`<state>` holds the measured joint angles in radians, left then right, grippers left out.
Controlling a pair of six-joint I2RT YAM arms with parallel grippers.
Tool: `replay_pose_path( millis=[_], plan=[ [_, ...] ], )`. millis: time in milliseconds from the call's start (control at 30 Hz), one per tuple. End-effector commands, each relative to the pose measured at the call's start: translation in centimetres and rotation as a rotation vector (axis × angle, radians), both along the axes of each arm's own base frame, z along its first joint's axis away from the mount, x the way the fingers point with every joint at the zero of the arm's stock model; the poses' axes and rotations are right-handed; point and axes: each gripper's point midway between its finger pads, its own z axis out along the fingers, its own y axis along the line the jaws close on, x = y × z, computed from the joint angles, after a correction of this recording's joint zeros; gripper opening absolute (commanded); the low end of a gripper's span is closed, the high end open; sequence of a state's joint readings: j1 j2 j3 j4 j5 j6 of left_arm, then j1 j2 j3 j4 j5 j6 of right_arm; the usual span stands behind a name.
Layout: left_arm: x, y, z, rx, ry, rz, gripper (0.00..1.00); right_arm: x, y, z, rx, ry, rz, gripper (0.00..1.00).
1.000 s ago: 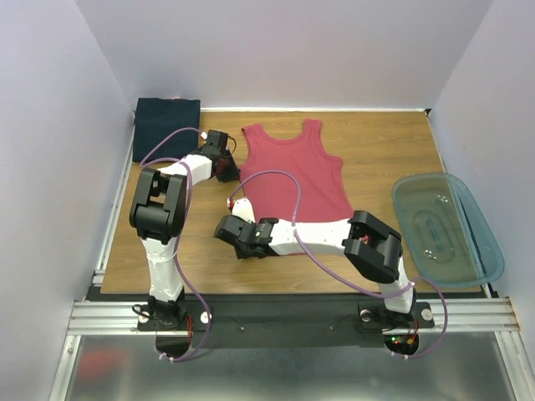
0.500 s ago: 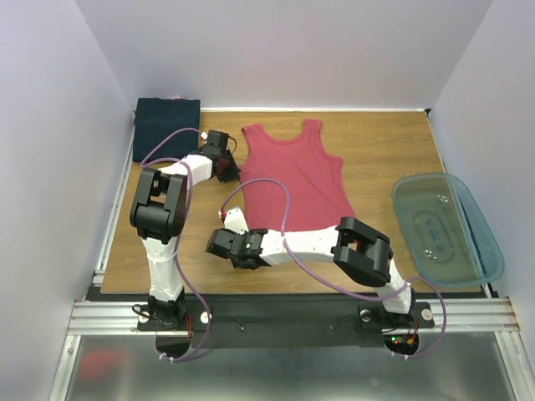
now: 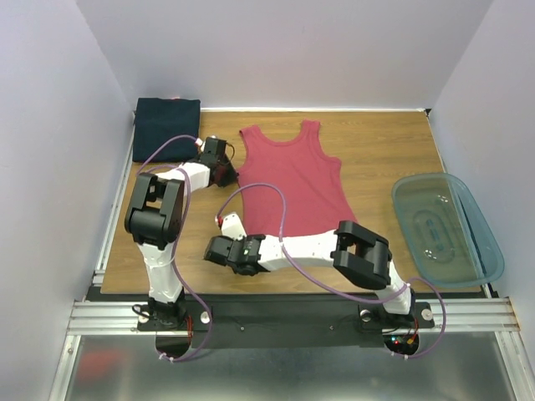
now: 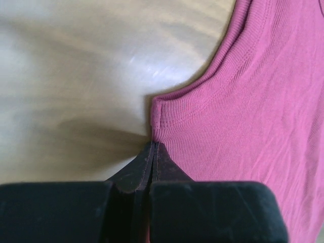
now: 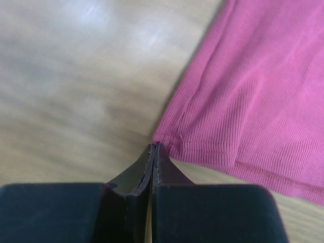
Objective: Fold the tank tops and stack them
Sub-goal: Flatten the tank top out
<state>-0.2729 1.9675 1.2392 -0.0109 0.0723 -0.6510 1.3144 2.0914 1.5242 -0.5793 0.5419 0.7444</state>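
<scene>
The rose-red tank top (image 3: pixel 292 180) lies flat on the wooden table (image 3: pixel 376 142), straps toward the far side. My left gripper (image 3: pixel 232 174) is shut on its left armhole corner (image 4: pixel 161 119), where the cloth bunches up into the tips. My right gripper (image 3: pixel 241 236) is shut with its tips touching the lower left hem corner (image 5: pixel 169 136); no cloth shows between those jaws. The dark navy tank top (image 3: pixel 167 121) sits as a folded rectangle at the far left corner, away from both grippers.
A translucent blue-green plastic tub (image 3: pixel 447 227) rests at the right edge of the table. White walls close in the left, far and right sides. Purple cables loop over both arms.
My right gripper moved slightly nearer at the hem's left corner and shut. My left gripper closed fully at the armhole and barely shifted.
</scene>
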Motion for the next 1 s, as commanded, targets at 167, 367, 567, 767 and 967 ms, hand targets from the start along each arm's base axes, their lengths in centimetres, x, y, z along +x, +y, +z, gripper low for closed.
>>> replay_pose_path(
  millis=[167, 367, 567, 767, 967],
  plan=[
    [-3.5, 3.8, 3.1, 0.017, -0.119, 0.182, 0.0, -6.5, 2.2, 2.2, 0.054, 0.061, 0.163, 0.01],
    [-5.0, 3.2, 2.6, -0.03, -0.14, 0.143, 0.0, -6.5, 1.7, 5.1, 0.105, 0.029, 0.165, 0.37],
    [-4.9, 2.8, 3.2, -0.042, -0.159, 0.114, 0.02, -6.0, 2.0, 9.6, 0.184, -0.041, 0.159, 0.37],
    [-4.7, 2.7, 4.0, -0.046, -0.177, 0.109, 0.03, -4.7, 2.4, 7.7, 0.119, -0.096, 0.131, 0.36],
    [-4.5, 2.7, 4.2, -0.037, -0.174, 0.101, 0.03, -3.9, 2.8, 5.2, 0.043, -0.124, 0.104, 0.36]
  ],
)
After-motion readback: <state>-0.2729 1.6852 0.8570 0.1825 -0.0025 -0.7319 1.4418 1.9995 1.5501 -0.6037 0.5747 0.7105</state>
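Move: Both hands already pinch the tank top's left edge: the left hand at the armhole corner, the right at the hem corner. The tank top's middle lies about 17 cm right of the left hand, level fore-and-aft, and some 20 cm ahead and 16 cm right of the right hand, 1 to 2 cm below both. The dark folded stack is about 16 cm ahead and 21 cm left of the left hand. Both hands drag the tank top back-left about 6 cm; the right opens and lifts, the left keeps hold. ##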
